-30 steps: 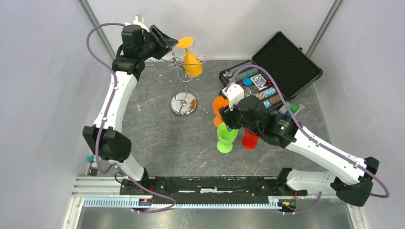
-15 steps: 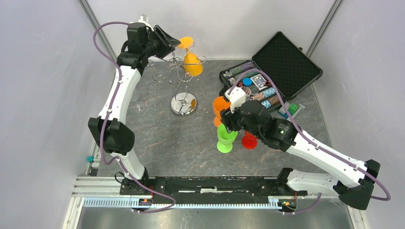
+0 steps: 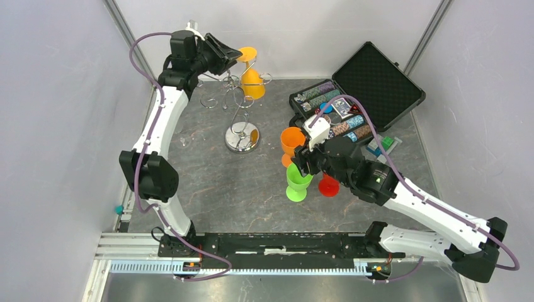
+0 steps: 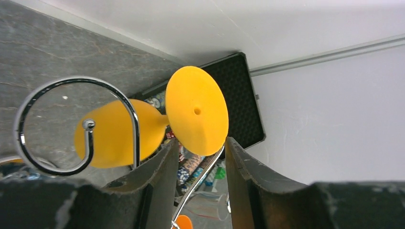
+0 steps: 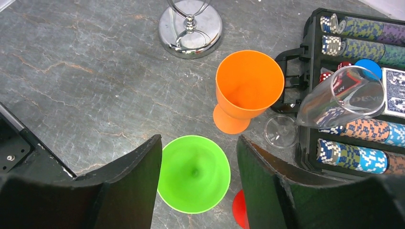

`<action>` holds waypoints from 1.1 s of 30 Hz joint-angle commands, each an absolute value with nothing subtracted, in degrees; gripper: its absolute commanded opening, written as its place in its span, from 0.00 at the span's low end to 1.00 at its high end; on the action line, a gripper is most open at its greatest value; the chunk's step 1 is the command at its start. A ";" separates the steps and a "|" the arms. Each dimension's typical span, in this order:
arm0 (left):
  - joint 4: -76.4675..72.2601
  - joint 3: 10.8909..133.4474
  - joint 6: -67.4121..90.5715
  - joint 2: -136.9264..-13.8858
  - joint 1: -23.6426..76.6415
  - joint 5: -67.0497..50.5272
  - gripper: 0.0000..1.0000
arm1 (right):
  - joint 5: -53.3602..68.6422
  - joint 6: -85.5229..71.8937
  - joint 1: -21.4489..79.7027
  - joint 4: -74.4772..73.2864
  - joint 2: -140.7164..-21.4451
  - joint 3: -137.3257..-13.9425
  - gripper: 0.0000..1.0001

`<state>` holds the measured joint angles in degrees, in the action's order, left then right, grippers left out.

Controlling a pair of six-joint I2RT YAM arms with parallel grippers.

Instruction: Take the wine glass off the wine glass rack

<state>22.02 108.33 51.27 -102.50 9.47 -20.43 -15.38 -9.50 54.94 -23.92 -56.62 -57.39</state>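
A yellow-orange wine glass (image 3: pixel 253 82) hangs upside down on the chrome wine glass rack (image 3: pixel 242 137), with its foot (image 3: pixel 247 55) on top. My left gripper (image 3: pixel 228 53) is open and high beside that foot. In the left wrist view the foot's (image 4: pixel 197 110) lower edge sits between the open fingertips of the left gripper (image 4: pixel 201 143). The bowl (image 4: pixel 112 133) hangs behind a scroll arm (image 4: pixel 135 129). My right gripper (image 3: pixel 302 157) is open and empty above a green glass (image 5: pixel 194 173), which stands on the table.
An orange glass (image 3: pixel 291 141) and a red glass (image 3: pixel 327 184) stand next to the green glass. An open black case (image 3: pixel 371 82) of poker chips sits at the back right. A clear glass (image 5: pixel 341 98) stands beside it. Faint clear glasses (image 3: pixel 181 133) stand left of the rack.
My left gripper has moved a little right, closer to the hanging glass's foot. My right arm has shifted slightly right and stays over the green glass.
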 commanded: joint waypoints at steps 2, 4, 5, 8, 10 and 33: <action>12.86 106.09 60.14 -102.80 9.40 -24.79 0.43 | -14.40 -10.94 54.67 -20.50 -55.28 -56.46 0.63; 11.38 105.66 61.83 -102.90 9.19 -25.66 0.42 | -14.30 -11.09 54.67 -20.30 -55.09 -56.10 0.63; 10.89 105.60 62.53 -103.07 9.14 -26.06 0.42 | -14.24 -11.19 54.67 -20.15 -55.07 -55.99 0.63; 10.64 105.44 63.60 -103.37 9.05 -25.58 0.39 | -14.00 -11.31 54.65 -20.01 -54.93 -55.81 0.63; 9.76 104.43 64.52 -103.21 8.97 -24.61 0.37 | -13.94 -11.38 54.67 -19.89 -54.70 -55.62 0.63; -2.29 96.80 75.93 -102.53 8.96 -19.89 0.25 | -13.86 -11.73 54.72 -19.22 -54.00 -54.04 0.62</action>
<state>0.60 96.14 73.80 -102.98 8.97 -19.77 -14.02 -11.18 54.94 -21.43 -54.89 -54.48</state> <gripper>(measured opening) 0.239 0.625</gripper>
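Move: The foot of the yellow wine glass, hanging bowl-down from the rack, lies just off the left fingertips: its middle about 2 cm ahead and 3 cm to the right, at their height. The rack's post stands some 5 cm back and 2 cm left of the hand; an empty loop is roughly 5 cm back, 9 cm right and 3 cm lower. From the right hand that foot is about 29 cm ahead, 17 cm left and 12 cm higher. The left fingertips come to straddle the yellow glass's flat foot at its left rim and close on it, their gap shrinking to about half. Before that the hand edges about 1 cm right, then advances, roughly 3 cm forward in all with a slight dip late on, while it rolls some 20 degrees, left side down, until the finger gap lines up with the disc. ##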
